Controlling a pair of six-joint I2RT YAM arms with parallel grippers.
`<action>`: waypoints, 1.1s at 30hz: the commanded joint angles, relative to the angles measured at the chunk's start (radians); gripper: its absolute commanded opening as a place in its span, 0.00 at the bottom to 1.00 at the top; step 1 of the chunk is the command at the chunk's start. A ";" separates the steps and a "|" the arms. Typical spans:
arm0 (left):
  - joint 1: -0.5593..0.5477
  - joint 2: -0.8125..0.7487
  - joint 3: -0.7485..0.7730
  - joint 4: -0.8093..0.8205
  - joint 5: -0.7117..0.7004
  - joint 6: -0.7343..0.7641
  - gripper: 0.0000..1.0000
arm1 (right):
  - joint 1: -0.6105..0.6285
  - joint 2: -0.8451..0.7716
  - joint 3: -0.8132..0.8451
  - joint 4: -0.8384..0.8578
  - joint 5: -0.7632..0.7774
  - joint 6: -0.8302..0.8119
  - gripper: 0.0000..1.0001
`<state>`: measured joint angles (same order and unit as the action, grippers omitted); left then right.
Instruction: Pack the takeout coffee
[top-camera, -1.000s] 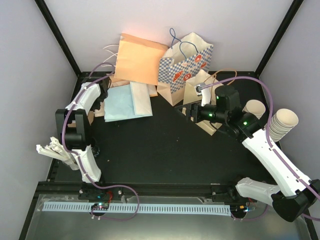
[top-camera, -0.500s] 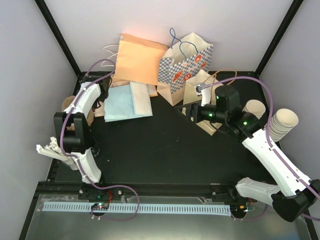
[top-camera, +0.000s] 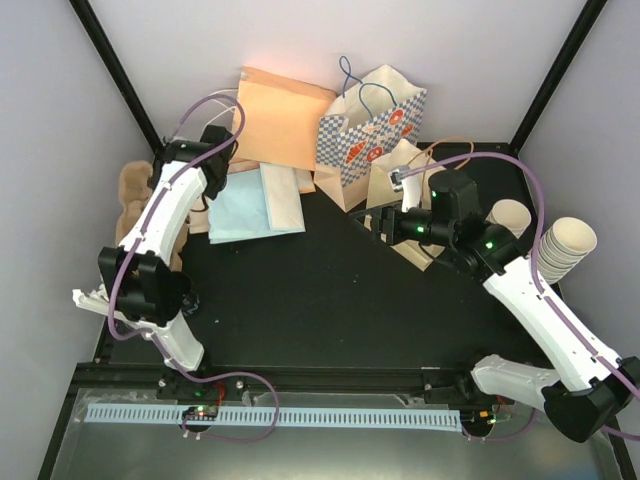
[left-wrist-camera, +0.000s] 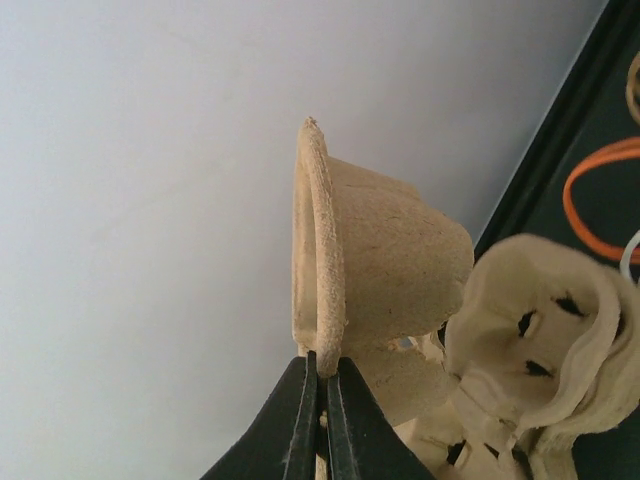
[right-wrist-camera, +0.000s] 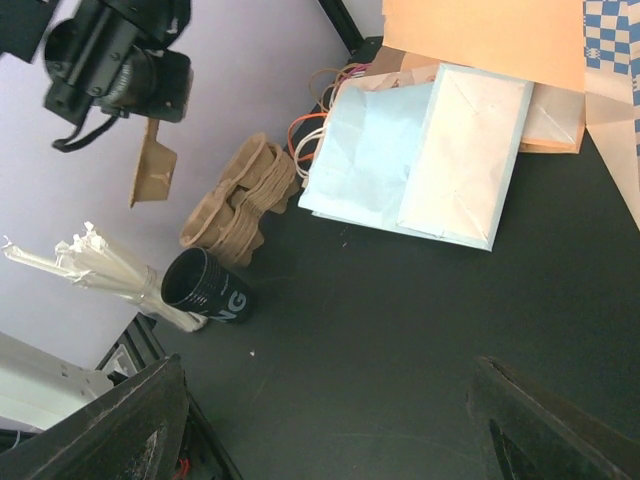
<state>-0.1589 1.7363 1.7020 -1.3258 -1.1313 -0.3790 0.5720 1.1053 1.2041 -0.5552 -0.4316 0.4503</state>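
The takeout coffee is out of view in every frame. My left gripper is shut on the rim of a tan pulp cup carrier, which it holds up in front of the left wall. The right wrist view shows that carrier hanging from the left gripper above the stack of pulp carriers. From above, the left gripper is at the table's far left edge. My right gripper stands open over bare table, nothing between its fingers; from above it is beside a small brown bag.
A blue-checked paper bag stands at the back, an orange flat bag leans beside it, and pale blue and cream bags lie flat. Lidless cream cups are stacked at the right. A black cup and straws sit left.
The left arm has stretched toward the far left, lifting a pulp carrier off the stack, jaws staying shut. The right arm has not moved.
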 joint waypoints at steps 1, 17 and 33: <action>-0.066 -0.062 0.096 -0.055 -0.117 -0.004 0.01 | 0.006 0.000 0.038 -0.002 0.000 -0.001 0.79; -0.545 0.055 0.070 -0.224 -0.101 -0.280 0.04 | 0.006 -0.188 0.060 -0.103 0.385 -0.045 0.79; -0.864 0.419 0.125 -0.149 0.104 -0.414 0.06 | 0.007 -0.372 0.008 -0.119 0.654 -0.050 0.80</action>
<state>-0.9913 2.1357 1.7760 -1.5166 -1.0901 -0.7731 0.5728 0.7475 1.2167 -0.6617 0.1486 0.4107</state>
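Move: The left gripper already holds a cup holder. Its goal, the bare middle of the table, lies about 36 cm to the right, 6 cm nearer the base and some 23 cm below. The holder stack is about 6 cm left, 3 cm back and 19 cm down; the light blue bag is 13 cm right, 14 cm ahead. From the right hand, that bare spot is about 8 cm left, 5 cm ahead; the open brown bag is 14 cm right, 16 cm ahead. Swing the left gripper about 32 cm to the right with the cup holder still pinched by its rim, rising some 6 cm at first, then sinking well below the starting height over the bare table middle, turning roughly 35 degrees clockwise. Meanwhile draw the open, empty right hand about 13 cm right and 8 cm up, turning clockwise and tipping its fingers up. ##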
